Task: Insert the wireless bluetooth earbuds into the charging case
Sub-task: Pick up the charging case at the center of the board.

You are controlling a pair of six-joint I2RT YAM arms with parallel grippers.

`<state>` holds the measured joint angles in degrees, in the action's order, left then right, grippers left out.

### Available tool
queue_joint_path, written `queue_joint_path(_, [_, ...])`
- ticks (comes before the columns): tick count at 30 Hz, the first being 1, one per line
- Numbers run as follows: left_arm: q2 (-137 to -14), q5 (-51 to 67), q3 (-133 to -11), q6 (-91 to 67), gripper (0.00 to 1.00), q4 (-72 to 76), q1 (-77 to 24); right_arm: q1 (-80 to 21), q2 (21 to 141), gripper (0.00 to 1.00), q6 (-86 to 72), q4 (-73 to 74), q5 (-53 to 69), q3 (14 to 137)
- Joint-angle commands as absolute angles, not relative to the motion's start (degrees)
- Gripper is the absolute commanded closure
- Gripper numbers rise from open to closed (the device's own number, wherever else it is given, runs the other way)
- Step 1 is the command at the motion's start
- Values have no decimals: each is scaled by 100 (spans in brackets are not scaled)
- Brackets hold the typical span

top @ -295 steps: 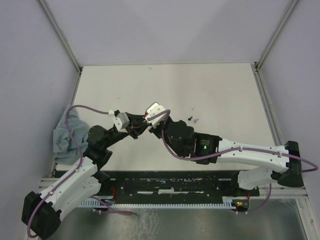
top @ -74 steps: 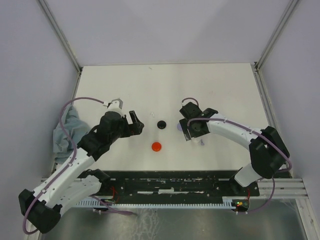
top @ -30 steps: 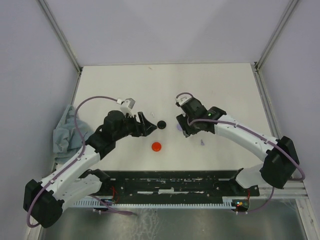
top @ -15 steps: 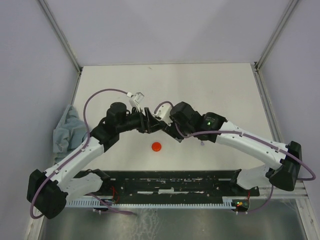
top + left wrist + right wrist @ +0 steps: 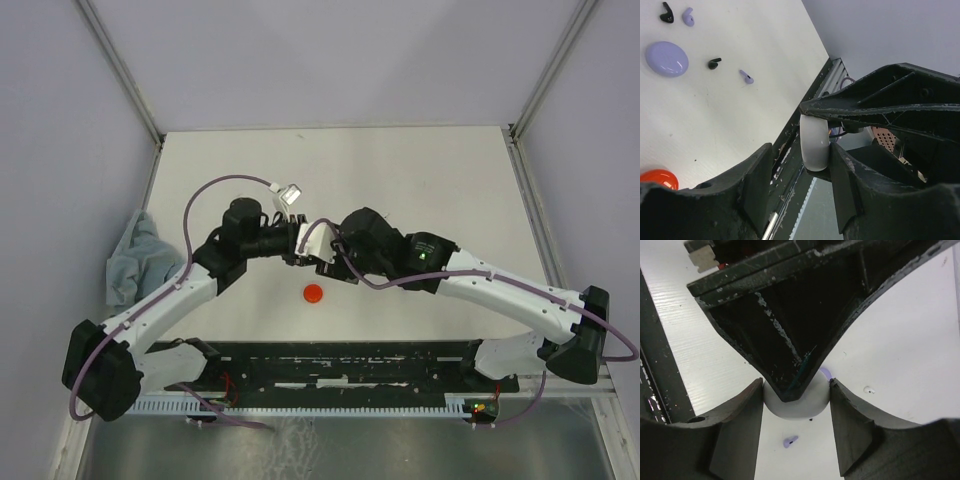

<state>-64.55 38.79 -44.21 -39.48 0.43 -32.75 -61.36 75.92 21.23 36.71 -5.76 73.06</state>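
Note:
A white round charging case point(image 5: 797, 407) is clamped by its rim between the fingers of my right gripper point(image 5: 796, 390), held above the table. My left gripper point(image 5: 801, 152) has come in across it. In the left wrist view the case point(image 5: 814, 142) shows edge-on, against one left finger point(image 5: 842, 185) and with a gap to the other. On the table lie a white earbud point(image 5: 869, 389), two black earbuds point(image 5: 667, 12) point(image 5: 714, 63) and two lavender ones point(image 5: 688, 16) point(image 5: 745, 76). In the top view the two grippers point(image 5: 300, 246) point(image 5: 322, 258) meet mid-table.
A lavender round case point(image 5: 666, 58) lies closed near the loose earbuds. A red round case point(image 5: 314, 293) sits just in front of the joined grippers. A grey cloth point(image 5: 130, 258) is bunched at the table's left edge. The black rail point(image 5: 350, 365) runs along the near edge.
Both arms have swung inward and met over the middle of the table. The left jaws have narrowed around the white case held in the right gripper.

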Motion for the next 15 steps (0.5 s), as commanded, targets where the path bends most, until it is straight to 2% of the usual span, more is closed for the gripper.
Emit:
queue_joint_path(1, [-6561,4362,-4632,-4211,46,510,-3285,-6209,7512,58,2485,3278,-542,7363])
queue_joint_path(5, [-6663,4512,-4636,-4295,52,612,-3289,-6230,7550,58,2560,3188,-522,7386])
queue_joint_path(10, [-6677,4518,-4697,-4208,67,649,-3283,-6229,7574,53,2672,3081,-479,7355])
queue_joint_path(13, [-6620,4450,-4733,-3959,76,545,-3282,-6230,7512,40,2654,3039,-611,7317])
queue_joint_path(15, [-6559,4359,-4749,-3735,78,425,-3279,-6227,7431,31,2610,3024,-713,7285])
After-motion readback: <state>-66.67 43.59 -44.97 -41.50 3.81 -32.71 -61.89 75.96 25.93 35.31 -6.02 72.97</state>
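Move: Between the two grippers in mid-air, the right hand already holds the white charging case in its fingertips. From the left hand point it lies about 1 cm back and 1 cm to the right, at the same height, between the open fingers. About 20 cm below the left hand on the table are the red case, some 4 cm left and level fore-aft; the lavender case, 10 cm ahead and 7 cm right; and a lavender earbud, 2 cm ahead and 16 cm right. Easing about 1 cm to the right onto the white case, then rising nearly 1 cm, the left hand shuts its fingers from over half open to about a third and pinches the case by its sides. The right hand stays almost in place, tipping up only slightly, and at the end its fingers just begin to part around the case. ##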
